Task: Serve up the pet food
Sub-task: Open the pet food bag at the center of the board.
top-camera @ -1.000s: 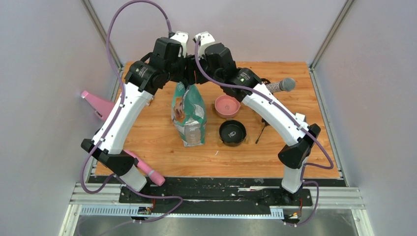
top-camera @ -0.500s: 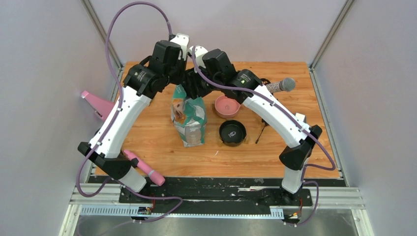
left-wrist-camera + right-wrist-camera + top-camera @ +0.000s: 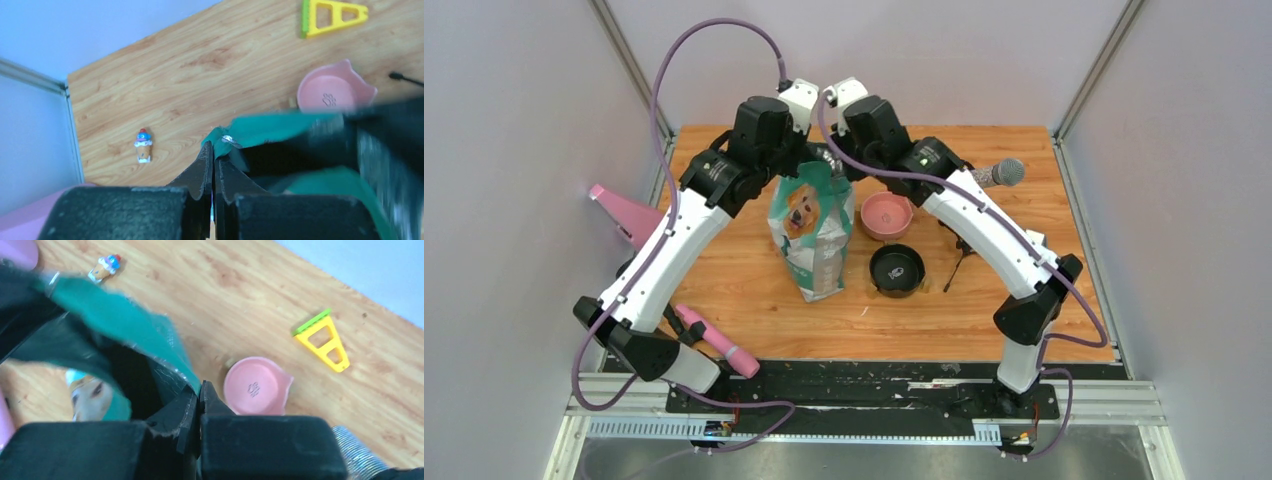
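Observation:
The teal-green and white bag (image 3: pixel 812 235) with a golden dog printed on it stands upright mid-table, its mouth pulled open between both grippers. My left gripper (image 3: pixel 214 150) is shut on the left corner of the bag's top edge (image 3: pixel 280 127). My right gripper (image 3: pixel 199 387) is shut on the right side of the top edge (image 3: pixel 115 320). In the top view the two grippers (image 3: pixel 796 172) (image 3: pixel 839 170) meet above the bag. The pet food is hidden inside the bag. The pink bowl (image 3: pixel 886 213) and the black bowl (image 3: pixel 896 268) sit just right of the bag.
A grey microphone (image 3: pixel 996 175) lies at the back right, a thin black stick (image 3: pixel 954 270) beside the black bowl. A yellow-green triangle (image 3: pixel 322 340) and a small ice-cream figure (image 3: pixel 143 145) lie at the back. Pink objects (image 3: pixel 624 212) (image 3: pixel 719 340) sit at the left edge.
The right gripper has closed on the bag's top edge. The slumped bag now stands taller, with the dog print facing up, and both wrists have stayed at about the same height.

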Available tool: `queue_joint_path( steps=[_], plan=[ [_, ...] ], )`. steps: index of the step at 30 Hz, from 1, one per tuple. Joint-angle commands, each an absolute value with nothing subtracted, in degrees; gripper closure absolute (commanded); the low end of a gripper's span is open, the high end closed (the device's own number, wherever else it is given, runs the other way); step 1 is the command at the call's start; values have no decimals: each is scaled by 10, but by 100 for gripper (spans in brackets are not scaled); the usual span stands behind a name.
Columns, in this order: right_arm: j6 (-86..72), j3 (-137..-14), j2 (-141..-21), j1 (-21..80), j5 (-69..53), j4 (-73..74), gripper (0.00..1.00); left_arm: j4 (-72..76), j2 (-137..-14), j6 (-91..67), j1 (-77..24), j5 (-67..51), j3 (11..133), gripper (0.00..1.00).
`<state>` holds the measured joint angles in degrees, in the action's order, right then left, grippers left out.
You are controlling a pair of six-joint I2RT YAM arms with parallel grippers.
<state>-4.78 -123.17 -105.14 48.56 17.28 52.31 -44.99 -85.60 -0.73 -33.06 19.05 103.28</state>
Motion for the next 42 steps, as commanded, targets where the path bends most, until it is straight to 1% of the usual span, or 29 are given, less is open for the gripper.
queue_joint_path(
  steps=[1,4,6,11,13,16,19,20,22,24,28,32,34,36,39,42],
  plan=[
    [91,-1212,-970,381,211,444,100,-393,-769,132,-303,186,1035,100],
    [164,-1172,-934,344,88,390,100,-422,-767,181,-261,156,1043,100],
    [194,-1170,-924,325,21,387,100,-442,-764,205,-235,127,1052,100],
    [253,-1150,-903,289,-127,393,100,-476,-759,264,-177,1,1079,100],
    [261,-1140,-891,280,-173,393,100,-489,-766,288,-153,-38,1095,100],
    [264,-1127,-874,276,-205,393,100,-507,-786,327,-111,-95,1111,100],
    [281,-1117,-859,275,-255,395,100,-516,-805,380,-63,-188,1124,100],
    [286,-1116,-856,275,-271,398,100,-506,-818,383,-54,-198,1128,100],
    [287,-1112,-848,275,-301,399,100,-497,-842,380,-26,-265,1145,100],
    [279,-1106,-840,275,-345,398,100,-511,-873,373,-10,-308,1197,100],
    [214,-1120,-853,277,-422,399,100,-523,-933,346,-6,-344,1292,100],
    [75,-1162,-903,280,-441,366,100,-443,-971,227,-8,-301,1357,100],
    [-4,-1165,-921,288,-424,325,100,-426,-991,154,-12,-279,1392,100],
    [-88,-1167,-934,296,-401,290,100,-418,-1001,123,-24,-268,1402,100],
    [-188,-1150,-946,300,-391,205,100,-410,-1002,109,-39,-260,1382,100],
    [-262,-1146,-963,308,-389,146,100,-420,-1007,78,-45,-211,1374,100]
  ],
)
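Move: Both hands already pinch the pet food bag's top rim, about 9 cm apart with the mouth between them. From the left hand the bag's middle is about 7 cm back, 4 cm to the right and 17 cm below. The pink bowl is some 6 cm ahead and 18 cm right of that hand, the black bowl about 12 cm back and 20 cm right, both roughly 33 cm lower. From the right hand the bag's middle lies about 5 cm back, 5 cm left and 15 cm below. Both hands keep their pinch on opposite parts of the bag's rim and turn towards each other, left clockwise and right counter-clockwise, some 45 degrees, partly turning back later. The left draws back 3 cm, then goes forward about 7, rising 3; the right goes briefly forward and rightward, back about 6, then forward 3, rising 6 overall and rolling its left side up. ##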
